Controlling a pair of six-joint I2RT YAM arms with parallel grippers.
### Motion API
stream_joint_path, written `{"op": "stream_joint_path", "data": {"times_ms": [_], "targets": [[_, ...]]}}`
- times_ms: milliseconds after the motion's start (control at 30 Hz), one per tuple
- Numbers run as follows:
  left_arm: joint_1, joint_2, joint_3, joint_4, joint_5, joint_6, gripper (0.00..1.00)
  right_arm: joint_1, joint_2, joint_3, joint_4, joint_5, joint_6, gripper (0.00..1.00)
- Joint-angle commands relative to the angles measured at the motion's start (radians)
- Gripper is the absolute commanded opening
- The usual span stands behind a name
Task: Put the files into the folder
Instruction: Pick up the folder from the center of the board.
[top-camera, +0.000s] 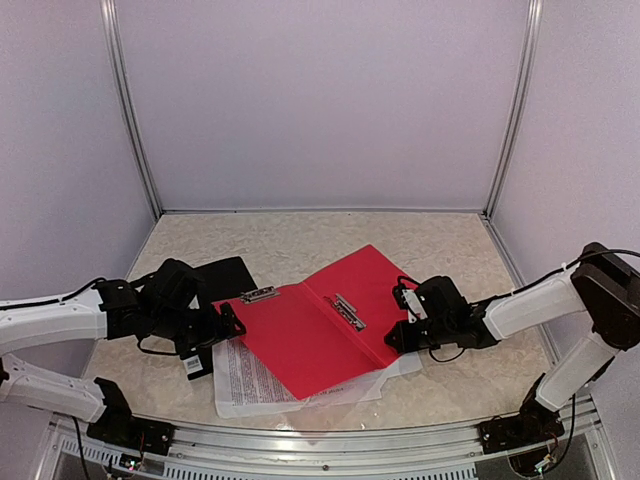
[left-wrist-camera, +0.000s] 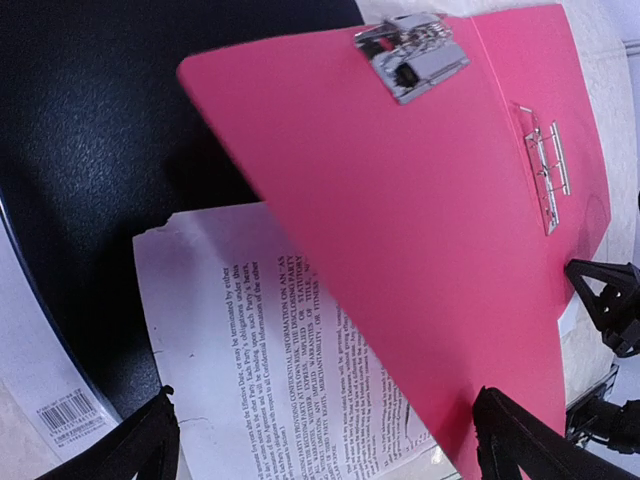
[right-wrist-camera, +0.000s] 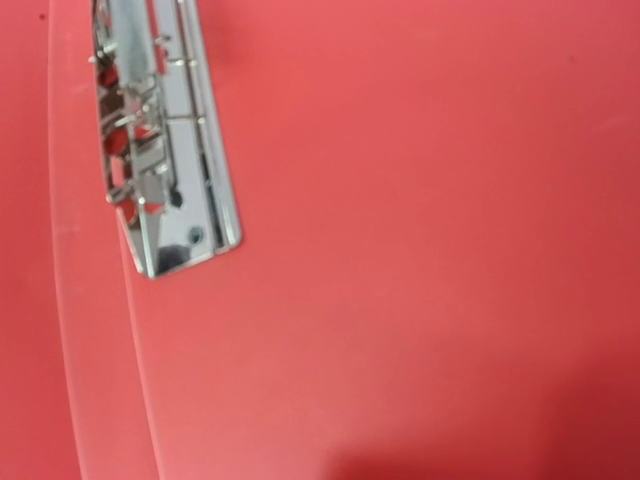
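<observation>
A red folder (top-camera: 320, 330) lies open on the table, with a metal clip (top-camera: 258, 294) at its left top edge and a spring bar (top-camera: 349, 311) along its spine. It covers most of the files (top-camera: 250, 385), white sheets that stick out at its near left side. In the left wrist view the top sheet of the files (left-wrist-camera: 250, 330) shows dense print beside the folder (left-wrist-camera: 430, 250). My left gripper (top-camera: 228, 325) is open at the folder's left corner, above the sheets (left-wrist-camera: 330, 450). My right gripper (top-camera: 397, 335) sits open at the folder's right edge. Its fingers are hidden in its wrist view, which shows only the folder (right-wrist-camera: 420, 250) and spring bar (right-wrist-camera: 165, 150).
A black folder (top-camera: 215, 275) lies at the left under the papers, and shows large in the left wrist view (left-wrist-camera: 100, 150). A barcode label (top-camera: 193, 365) sits on its spine. White walls enclose the table, and a metal rail (top-camera: 330, 440) runs along its near edge.
</observation>
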Motion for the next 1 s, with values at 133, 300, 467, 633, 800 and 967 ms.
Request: {"op": "stream_joint_path", "data": {"times_ms": [133, 300, 467, 633, 800, 967], "targets": [[0.067, 0.035, -0.065, 0.165, 0.136, -0.059, 0.99, 0.015, 0.024, 0.015, -0.038, 0.014, -0.007, 0.06], [0.084, 0.124, -0.064, 0.276, 0.186, -0.062, 0.94, 0.019, 0.021, 0.015, -0.045, 0.012, -0.003, 0.06], [0.096, 0.192, -0.082, 0.357, 0.241, -0.107, 0.92, 0.021, 0.011, 0.01, -0.053, 0.017, -0.004, 0.06], [0.096, 0.172, -0.114, 0.429, 0.238, -0.141, 0.88, 0.023, 0.025, 0.007, -0.035, 0.006, 0.002, 0.06], [0.1, 0.125, -0.125, 0.448, 0.189, -0.144, 0.75, 0.028, 0.04, 0.012, -0.025, 0.002, 0.003, 0.06], [0.122, 0.134, -0.148, 0.523, 0.188, -0.143, 0.54, 0.029, 0.03, 0.017, -0.033, 0.007, 0.002, 0.06]]}}
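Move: Just ahead of my open left hand is the folder's raised left edge, about 2 cm forward, 3 cm right and 3 cm down. The outer clip on that cover is some 9 cm ahead and 6 cm right, 6 cm lower; the visible papers are about 11 cm back and 8 cm right, 9 cm below. From my right hand, that left edge lies about 33 cm left, 1 cm ahead and 3 cm higher. I dip my open left hand about 3 cm while working it forward and to the right over the folder's left edge, one finger under the cover and the other above it. I roll its left side down by some 15 degrees, then lift 1 to 2 cm and draw the fingers partly closed, while my right hand stays shut at the folder's near right edge. ##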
